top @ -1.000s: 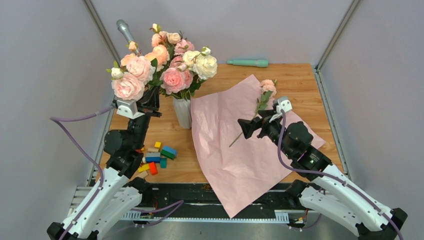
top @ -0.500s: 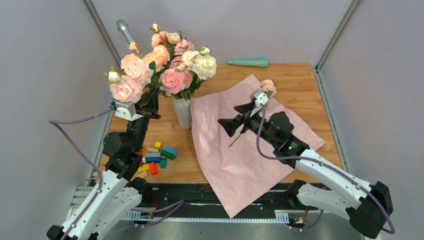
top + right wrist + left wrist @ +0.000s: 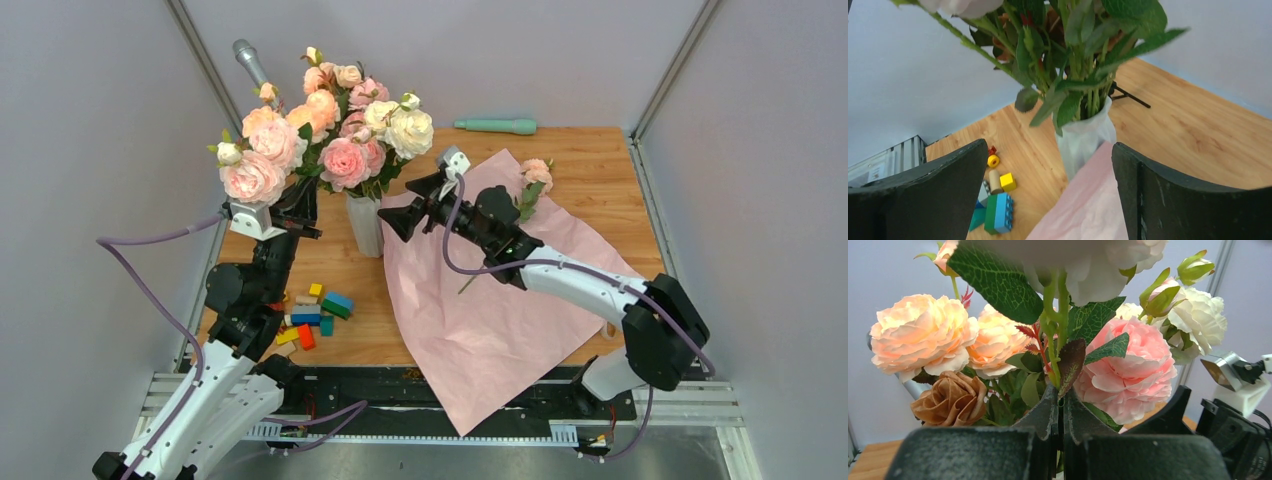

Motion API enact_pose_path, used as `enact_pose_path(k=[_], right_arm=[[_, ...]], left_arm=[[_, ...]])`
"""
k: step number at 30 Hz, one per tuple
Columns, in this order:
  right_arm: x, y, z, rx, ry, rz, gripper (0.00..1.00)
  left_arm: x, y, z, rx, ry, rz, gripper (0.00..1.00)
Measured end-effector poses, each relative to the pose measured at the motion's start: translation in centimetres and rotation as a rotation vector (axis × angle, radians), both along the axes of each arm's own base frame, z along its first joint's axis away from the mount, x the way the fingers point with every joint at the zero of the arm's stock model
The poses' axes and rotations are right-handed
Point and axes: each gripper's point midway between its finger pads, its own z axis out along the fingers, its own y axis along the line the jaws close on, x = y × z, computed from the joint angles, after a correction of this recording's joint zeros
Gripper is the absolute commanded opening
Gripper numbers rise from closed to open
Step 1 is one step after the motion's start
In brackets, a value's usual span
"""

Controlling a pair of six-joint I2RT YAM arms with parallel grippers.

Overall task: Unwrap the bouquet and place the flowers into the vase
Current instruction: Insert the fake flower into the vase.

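The white ribbed vase [image 3: 365, 228] [image 3: 1083, 141] stands left of centre with a bunch of pink, peach and white flowers [image 3: 372, 130] in it. The bouquet's pink paper [image 3: 480, 300] [image 3: 1090, 210] lies opened flat, and one pale pink rose [image 3: 536, 172] rests on it with its thin stem. My left gripper [image 3: 302, 192] [image 3: 1062, 390] is raised beside the vase, shut on a green flower stem [image 3: 1057, 335] under peach and pink blooms [image 3: 258, 168]. My right gripper [image 3: 400, 207] [image 3: 1048, 147] hangs open just right of the vase, over the paper's corner, holding nothing.
Coloured toy blocks [image 3: 316, 310] [image 3: 997, 210] lie left of the paper, near the left arm. A teal handle [image 3: 495, 126] rests at the back edge and a grey rod [image 3: 250, 62] leans in the back left corner. Grey walls close in both sides.
My right arm has swung left across the paper, away from the lying rose, up to the vase, still open. The left arm and its flowers have hardly moved.
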Motion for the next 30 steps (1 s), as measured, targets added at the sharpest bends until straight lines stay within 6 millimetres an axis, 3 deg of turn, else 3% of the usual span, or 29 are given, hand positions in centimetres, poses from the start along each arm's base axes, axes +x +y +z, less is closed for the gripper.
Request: enact_pose_path(k=[9,20,28,30], right_arm=[[2.8,3.7,0.2,0.024,-0.02,0.012,0.86],[5.0,5.6,-0.9,0.024,-0.005,-0.01,0.78],[5.6,6.4,-1.3,0.044,0.012,-0.036,0.53],[5.7,6.5,-1.3,0.049,0.018,-0.043,0.38]], left_arm=[[0.0,-0.1,0.0,0.004,0.003,-0.003,0.0],[-0.2,-0.2,0.0,0.009,0.002,-0.012,0.0],[-0.5,-0.3,-0.1,0.014,0.005,-0.024,0.0],[-0.5,-0.3,-0.1,0.015,0.006,-0.024,0.0]])
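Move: The leafy stems just above the vase mouth, which the open right hand goes for, lie about 6 cm ahead of it and 8 cm to its left, near its own height. The vase mouth is right below them, some 5 cm lower than the hand. The white rose hangs roughly 6 cm ahead, 3 cm right and 12 cm up; the big pink rose 3 cm ahead, 6 cm left and 10 cm up. From the left hand those stems are about 9 cm ahead, 5 cm right and 14 cm below. The right hand slides in under the white and pink roses, going some 6 cm left and nearly as far forward while sinking about a centimetre, slowing as it reaches in among the stems and leaves above the vase mouth, its pointing hardly changed. Its fingers start wide and draw in to a bit over half open around the greenery, mostly near the end of the reach, while the left hand keeps its shut grip on the new flower's stem and holds it nearly still. ##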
